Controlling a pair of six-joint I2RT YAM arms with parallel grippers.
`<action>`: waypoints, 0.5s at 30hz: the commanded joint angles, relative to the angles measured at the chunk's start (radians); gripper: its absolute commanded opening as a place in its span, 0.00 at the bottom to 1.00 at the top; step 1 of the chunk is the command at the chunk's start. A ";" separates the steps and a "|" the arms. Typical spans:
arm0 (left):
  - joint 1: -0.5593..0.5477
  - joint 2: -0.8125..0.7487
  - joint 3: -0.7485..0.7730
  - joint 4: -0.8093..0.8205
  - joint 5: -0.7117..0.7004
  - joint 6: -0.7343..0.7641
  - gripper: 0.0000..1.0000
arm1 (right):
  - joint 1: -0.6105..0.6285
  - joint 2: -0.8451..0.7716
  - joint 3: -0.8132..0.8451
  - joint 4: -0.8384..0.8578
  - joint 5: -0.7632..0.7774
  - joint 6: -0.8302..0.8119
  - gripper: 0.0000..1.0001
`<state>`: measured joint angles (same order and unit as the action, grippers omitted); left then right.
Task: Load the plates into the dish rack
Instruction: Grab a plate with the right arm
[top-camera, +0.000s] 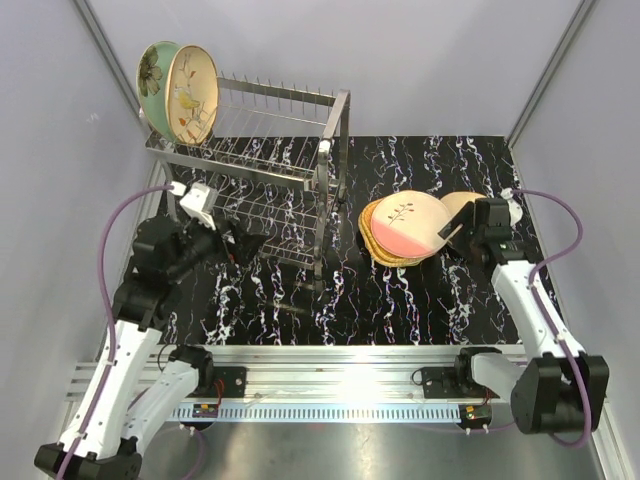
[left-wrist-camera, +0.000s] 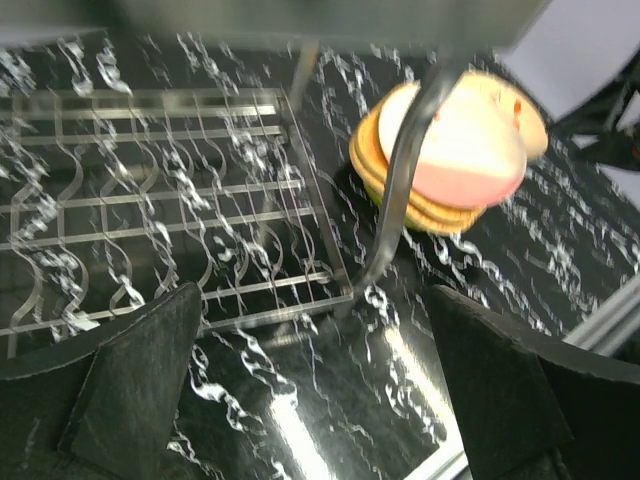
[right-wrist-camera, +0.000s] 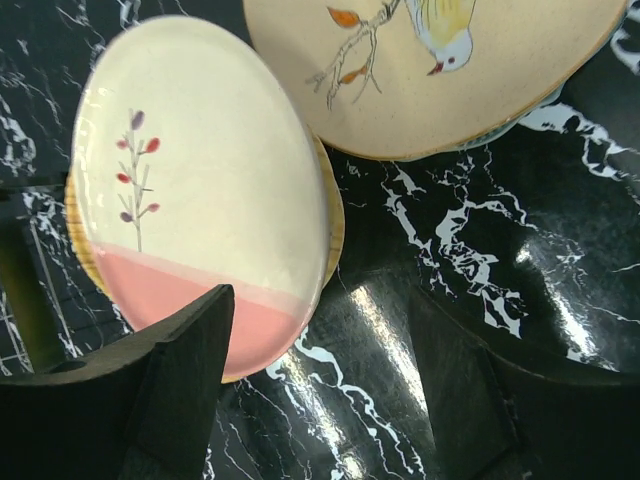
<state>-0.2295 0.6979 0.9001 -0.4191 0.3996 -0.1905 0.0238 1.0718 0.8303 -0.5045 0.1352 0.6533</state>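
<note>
The dish rack (top-camera: 270, 160) stands at the back left. Two plates stand upright at its left end, a mint-green one with a flower (top-camera: 152, 78) and a cream one (top-camera: 194, 92). A pink-cream plate (top-camera: 405, 225) lies on top of orange wicker plates (top-camera: 374, 247) at centre right. In the right wrist view a beige bird plate (right-wrist-camera: 450, 70) sits just behind the pink-cream plate (right-wrist-camera: 200, 200). My right gripper (right-wrist-camera: 320, 370) is open at that plate's pink rim, one finger (right-wrist-camera: 170, 380) overlapping it. My left gripper (left-wrist-camera: 320, 400) is open and empty, high beside the dish rack.
The rack's upright end post (left-wrist-camera: 405, 170) stands between my left gripper and the plate stack (left-wrist-camera: 470, 150). The black marbled tabletop (top-camera: 400, 300) ends at a metal rail (top-camera: 330, 360) near the arm bases. Grey walls enclose the sides and back.
</note>
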 joint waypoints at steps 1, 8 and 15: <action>-0.040 -0.034 -0.061 0.063 -0.036 0.036 0.99 | -0.008 0.051 -0.031 0.122 -0.046 0.034 0.77; -0.050 -0.037 -0.125 0.091 -0.073 0.042 0.99 | -0.018 0.192 -0.039 0.195 -0.057 0.084 0.67; -0.060 -0.041 -0.132 0.075 -0.127 0.066 0.99 | -0.019 0.171 -0.082 0.207 -0.028 0.114 0.27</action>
<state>-0.2832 0.6693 0.7746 -0.3962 0.3153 -0.1493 0.0120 1.2697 0.7509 -0.3157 0.0837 0.7490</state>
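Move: The white-and-pink plate's middle lies about 9 cm left and 5 cm ahead of the open right hand, some 7 cm below it, with its right rim nearest the fingers. Under it, the yellow plates are centred roughly 12 cm left, 3 cm ahead and 10 cm down; the bird plate is about 4 cm right, 6 cm ahead and 11 cm down. From the left hand, the white-and-pink plate is some 36 cm right, 9 cm ahead and 21 cm below. The right hand sinks about 6 cm, edging some 2 cm forward as it goes, down to the right rim of the white-and-pink plate; once most of the way down, its wide fingers start to close, one tip on the side of the plate's upper face and the other just outside the rim, and they end narrowed to about a third open around that edge. Meanwhile the empty left hand, still wide open, drops about 5 cm nearly straight down beside the dish rack, quick at first and then easing to a halt. ##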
